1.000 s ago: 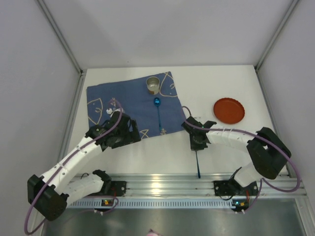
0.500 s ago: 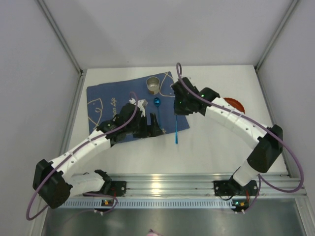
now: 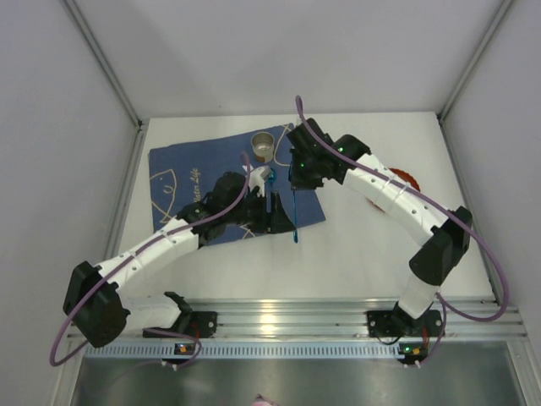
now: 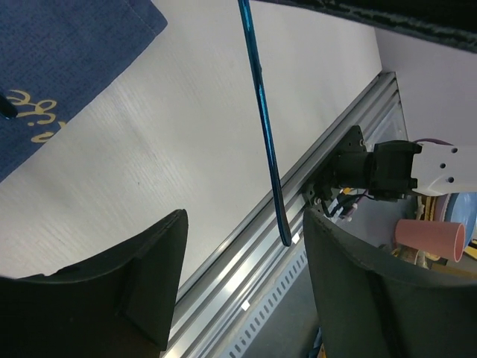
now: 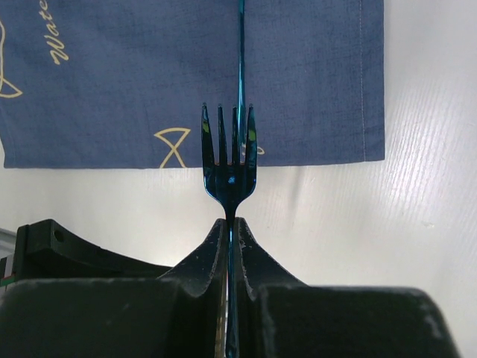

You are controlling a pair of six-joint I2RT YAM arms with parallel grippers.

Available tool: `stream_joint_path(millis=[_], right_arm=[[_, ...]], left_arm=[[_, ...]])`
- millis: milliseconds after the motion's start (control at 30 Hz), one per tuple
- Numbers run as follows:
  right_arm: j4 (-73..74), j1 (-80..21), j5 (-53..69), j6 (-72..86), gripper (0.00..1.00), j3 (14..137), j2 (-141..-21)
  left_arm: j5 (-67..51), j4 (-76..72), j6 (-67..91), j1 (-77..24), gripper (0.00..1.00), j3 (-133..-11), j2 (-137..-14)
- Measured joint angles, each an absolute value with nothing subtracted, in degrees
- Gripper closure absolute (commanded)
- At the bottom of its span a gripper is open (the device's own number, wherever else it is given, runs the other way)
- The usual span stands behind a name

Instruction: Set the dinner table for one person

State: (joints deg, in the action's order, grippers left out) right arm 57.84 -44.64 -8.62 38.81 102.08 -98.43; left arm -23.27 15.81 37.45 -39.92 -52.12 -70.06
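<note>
My right gripper (image 5: pixel 231 224) is shut on a blue fork (image 5: pixel 229 153), tines pointing out ahead of the fingers. From above, that gripper (image 3: pixel 297 179) hangs over the right edge of the dark blue fish cloth (image 3: pixel 182 173), and the fork's handle (image 3: pixel 294 216) points toward the near edge. A blue spoon (image 3: pixel 270 175) lies on the cloth. My left gripper (image 3: pixel 265 207) sits over its handle. In the left wrist view the left gripper (image 4: pixel 244 224) is open with nothing between its fingers (image 4: pixel 149 276); the fork handle (image 4: pixel 264 127) crosses beyond them. The white dinner table (image 3: pixel 363 254) lies underneath.
A metal cup (image 3: pixel 264 145) stands at the cloth's far edge, just behind both grippers. A red plate (image 3: pixel 406 180) lies on the right, partly covered by the right arm. The aluminium rail (image 3: pixel 279 317) runs along the near edge.
The right gripper has carried the fork from near the front edge to the cloth's right edge. The left gripper has moved right along the cloth to the spoon, its jaws narrowing somewhat.
</note>
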Motion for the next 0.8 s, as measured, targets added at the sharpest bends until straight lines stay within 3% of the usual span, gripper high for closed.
stream_joint_path(millis=[267, 333, 367, 400, 433, 600, 633, 700, 733, 767, 800], right_arm=[[58.0, -44.6, -6.0, 40.2, 1.00, 102.1, -98.5], [57.9, -44.5, -5.1, 40.6, 1.00, 102.1, -98.5], [57.8, -44.5, -4.7, 40.8, 1.00, 102.1, -98.5], [57.7, -44.4, -4.4, 40.9, 1.00, 102.0, -98.5], [57.5, -44.4, -4.1, 41.1, 1.00, 102.0, -98.5], [56.6, -43.9, -3.3, 41.2, 1.00, 101.1, -98.3], [56.5, -43.7, -3.1, 41.2, 0.93, 100.7, -98.3], [55.9, -43.6, -2.6, 41.6, 0.59, 100.1, -98.3], [55.7, -43.5, -2.4, 41.6, 0.34, 99.7, -98.3], [55.3, -43.3, -2.2, 41.8, 0.01, 99.2, -98.3], [55.1, -43.2, -2.0, 41.7, 0.00, 98.6, -98.3]], left_arm=[[-26.7, 13.0, 37.6, -40.2, 0.38, -52.1, -72.7], [-27.5, 12.6, 37.9, -40.4, 0.48, -52.1, -73.1], [-27.8, 12.4, 38.0, -40.4, 0.69, -52.1, -73.3], [-28.0, 12.1, 38.3, -40.5, 0.81, -52.1, -73.5], [-28.3, 11.8, 38.5, -40.6, 1.00, -52.1, -73.7], [-28.2, 11.6, 39.9, -40.2, 1.00, -51.9, -74.7], [-28.3, 11.6, 40.2, -40.2, 1.00, -51.7, -74.7], [-28.2, 11.7, 40.1, -40.2, 1.00, -51.4, -74.7], [-28.4, 11.8, 39.7, -40.2, 1.00, -51.3, -74.7], [-28.7, 11.9, 39.2, -40.0, 1.00, -51.3, -74.7], [-29.3, 12.1, 38.7, -39.7, 1.00, -51.3, -74.6]])
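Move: The fork is already in the right hand, shut just behind the tines with the handle running back; its middle lies about 6 cm ahead of the left hand, 2 cm to its right and 2 cm above. From the right hand, that middle is some 3 cm back, level sideways, 1 cm lower. On the table, roughly 22 cm below the right hand, the spoon lies about 7 cm ahead and 5 cm left; the mug stands about 22 cm ahead, 8 cm left. Rightward by about 2 cm, the left hand brings its open fingers around the rear of the fork's handle and pinches it shut, then sinks about 1.5 cm. The right hand holds the fork while easing about 1 cm left and slightly back with a small tilt, then opens wide at the end, letting go of the neck and starting down about 1.5 cm. ##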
